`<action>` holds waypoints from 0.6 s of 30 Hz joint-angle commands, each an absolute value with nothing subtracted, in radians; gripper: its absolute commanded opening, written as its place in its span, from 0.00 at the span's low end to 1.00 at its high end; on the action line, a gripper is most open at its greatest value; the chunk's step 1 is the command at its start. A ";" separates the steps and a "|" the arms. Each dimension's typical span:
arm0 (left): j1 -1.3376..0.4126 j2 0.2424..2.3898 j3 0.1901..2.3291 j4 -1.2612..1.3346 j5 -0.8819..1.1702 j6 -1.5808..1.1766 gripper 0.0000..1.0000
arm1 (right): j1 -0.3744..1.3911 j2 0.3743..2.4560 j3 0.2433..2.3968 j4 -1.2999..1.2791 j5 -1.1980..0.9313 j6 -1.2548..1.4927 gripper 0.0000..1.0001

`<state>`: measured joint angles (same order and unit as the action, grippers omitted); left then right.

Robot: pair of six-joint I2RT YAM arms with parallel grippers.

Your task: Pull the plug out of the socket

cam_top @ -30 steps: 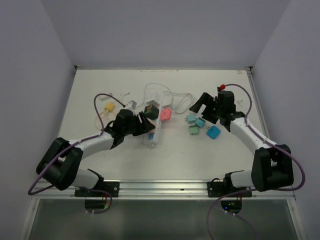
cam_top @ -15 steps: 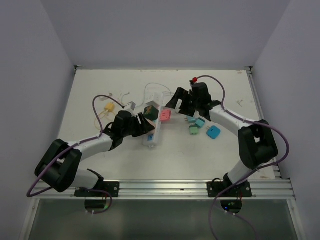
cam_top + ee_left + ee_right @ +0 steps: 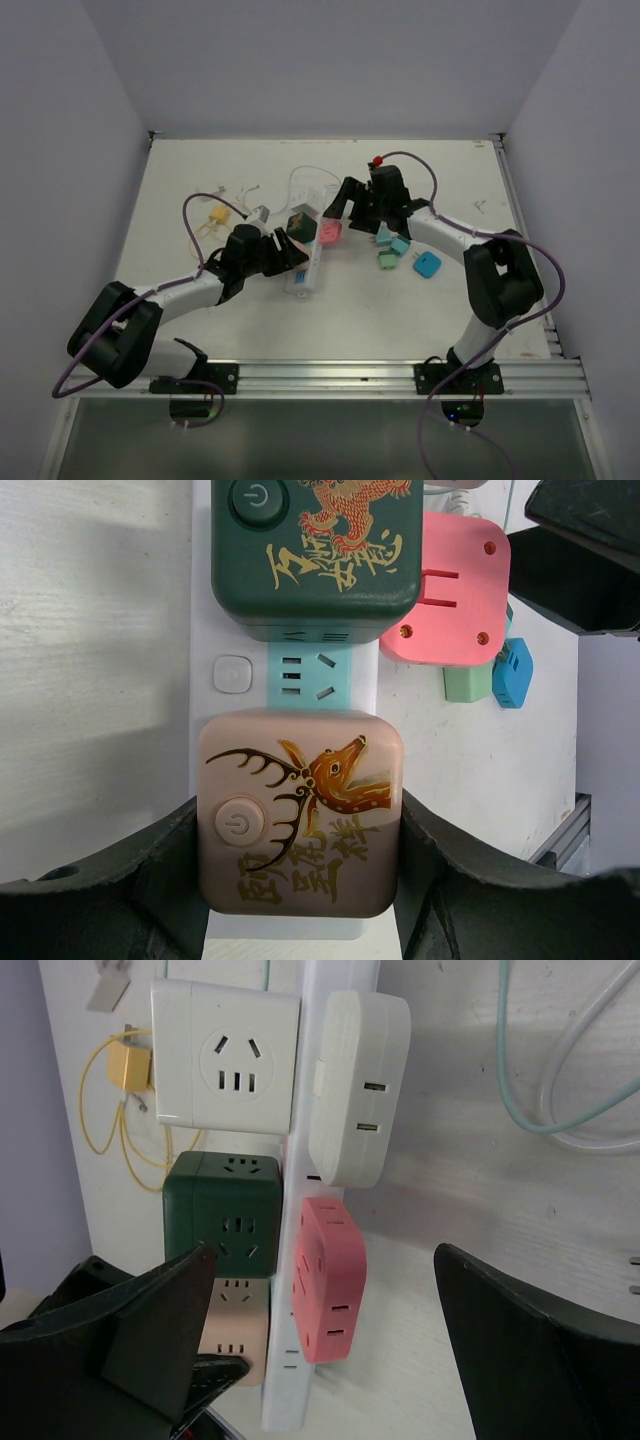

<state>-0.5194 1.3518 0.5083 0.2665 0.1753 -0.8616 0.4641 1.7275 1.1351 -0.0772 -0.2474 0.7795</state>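
Note:
The socket (image 3: 303,270) is a long white strip (image 3: 290,675) lying mid-table with cube plugs on it. My left gripper (image 3: 300,815) is shut on the plug (image 3: 300,780), a pinkish-beige cube with a deer picture, one finger pressed on each side. A dark green cube plug (image 3: 315,550) sits one outlet further along. My right gripper (image 3: 322,1255) hangs open and wide over the strip's far half (image 3: 345,205). A pink adapter (image 3: 330,1275) lies against the strip between its fingers (image 3: 150,1330) without touching them.
A white cube adapter (image 3: 225,1060) and a flat white adapter (image 3: 355,1085) sit at the strip's far end. Loose teal, green and blue adapters (image 3: 400,247) lie to the right. A yellow plug with its cable (image 3: 217,213) lies to the left, and white cords (image 3: 300,180) behind.
My right arm has swung left from the table's right side to over the strip's far half. The left gripper has kept its hold on the beige plug.

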 commanded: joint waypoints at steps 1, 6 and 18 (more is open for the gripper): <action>-0.517 1.367 0.479 0.225 0.179 -0.862 0.16 | 0.485 1.743 1.170 -0.072 -0.229 0.795 0.93; -0.517 1.373 0.479 0.236 0.179 -0.862 0.16 | 0.506 1.740 1.140 -0.069 -0.225 0.816 0.84; -0.517 1.371 0.474 0.233 0.170 -0.873 0.16 | 0.528 1.750 1.118 -0.049 -0.235 0.841 0.56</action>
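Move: The pink plug sits on the power strip some 4 cm nearer the base than the right hand, about 2 cm to its left and roughly 4 cm below. At about the pink plug's height, the green plug is around 8 cm left and 4 cm back from that hand, and the long white plug some 2 cm ahead and 1 cm left. From the left hand, already clamped on the peach plug, the pink plug is about 6 cm ahead and 7 cm to the right. Bring the right gripper back and to the left about 3 cm in all, sinking 1 to 2 cm with it, so the fingers come in over either side of the pink plug. Narrow the fingers on the way from almost fully open to a little over half, and keep the wrist's aim nearly unchanged. Keep the left gripper still, holding the peach plug on the strip. ##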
